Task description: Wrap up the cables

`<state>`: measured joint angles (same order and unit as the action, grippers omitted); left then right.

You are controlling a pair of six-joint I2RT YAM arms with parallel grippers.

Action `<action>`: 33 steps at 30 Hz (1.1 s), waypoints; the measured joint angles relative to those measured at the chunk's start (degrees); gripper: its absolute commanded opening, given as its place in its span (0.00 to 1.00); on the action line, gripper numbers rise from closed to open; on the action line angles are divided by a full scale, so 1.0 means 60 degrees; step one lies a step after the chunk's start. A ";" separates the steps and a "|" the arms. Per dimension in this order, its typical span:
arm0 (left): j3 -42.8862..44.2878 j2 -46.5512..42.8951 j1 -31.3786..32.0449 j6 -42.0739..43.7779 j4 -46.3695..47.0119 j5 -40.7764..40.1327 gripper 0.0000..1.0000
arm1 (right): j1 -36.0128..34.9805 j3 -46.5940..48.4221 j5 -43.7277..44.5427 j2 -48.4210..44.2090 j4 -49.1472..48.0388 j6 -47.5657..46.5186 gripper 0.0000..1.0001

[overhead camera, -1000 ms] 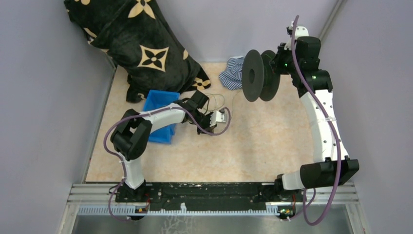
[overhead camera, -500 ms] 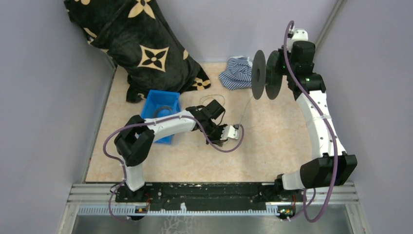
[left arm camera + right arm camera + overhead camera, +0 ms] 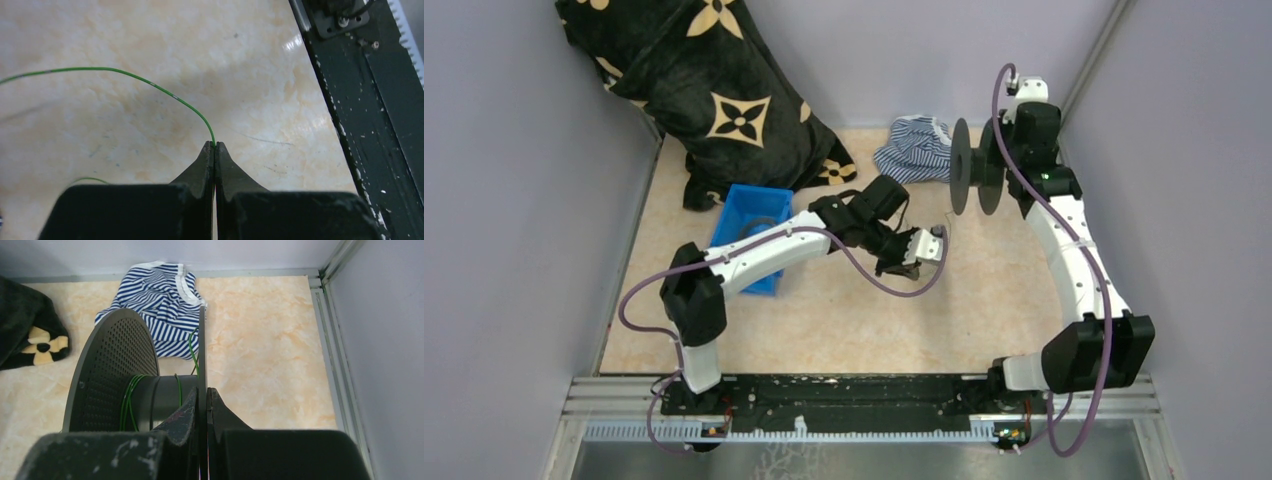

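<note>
A thin green cable (image 3: 125, 72) arcs over the floor and ends pinched between the tips of my left gripper (image 3: 215, 146), which is shut on it. In the top view the left gripper (image 3: 911, 262) hangs mid-floor, just left of the black spool (image 3: 977, 180). My right gripper (image 3: 202, 390) is shut on the spool's near flange (image 3: 202, 340) and holds the spool off the floor, edge-on to the top camera. A few turns of green cable (image 3: 129, 395) lie around the spool's hub, and one strand hangs off past the flange.
A blue bin (image 3: 749, 235) sits under the left arm. A black flower-patterned blanket (image 3: 714, 90) fills the back left corner. A striped cloth (image 3: 914, 148) lies by the back wall. The black base rail (image 3: 370, 100) runs along the near edge. Walls close both sides.
The left arm has stretched right, away from the blue bin and toward the spool, carrying the cable end. The right arm has turned the spool more edge-on and drawn it slightly right.
</note>
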<state>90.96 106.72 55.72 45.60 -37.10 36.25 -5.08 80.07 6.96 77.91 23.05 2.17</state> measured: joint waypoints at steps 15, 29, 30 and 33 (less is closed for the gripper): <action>0.2954 0.0222 0.0000 -0.2331 0.0459 0.0058 0.00 | -0.0073 -0.1453 0.0204 -0.0568 -0.0470 -0.0368 0.00; 0.3577 0.0310 0.0000 -0.3406 0.0437 0.0831 0.00 | -0.0091 -0.1847 0.0423 -0.0718 -0.0743 -0.0572 0.00; 0.3577 0.0302 0.0000 -0.3497 0.0441 0.0867 0.00 | -0.0087 -0.1851 0.0423 -0.0718 -0.0743 -0.0586 0.00; 0.3577 0.0284 0.0000 -0.3810 0.0477 0.0940 0.00 | -0.0091 -0.1851 0.0423 -0.0718 -0.0743 -0.0623 0.00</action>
<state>112.42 108.42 55.72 22.74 -34.24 41.89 -5.63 68.97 9.50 73.60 18.59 -1.56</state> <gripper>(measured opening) 0.006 0.024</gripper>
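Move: The left gripper already holds the green cable. The spool it is being wrapped on is about 22 cm ahead of it, 13 cm to its right and 8 cm above. From that gripper the striped cloth lies roughly 40 cm ahead and 3 cm right, and the blue bin 16 cm ahead and 35 cm left, both on the table. The right gripper pinches the spool's flange, with the spool's middle some 8 cm below it, 4 cm left and 2 cm ahead. Raise the left gripper about 14 cm, quickly at first and then easing off, while edging right towards the spool's side. Swing its fingertips up some 15 to 20 degrees and keep the cable pinched. Meanwhile, lower the right gripper about 4 cm and draw it slightly back, keeping its grip on the flange, then hold still. ##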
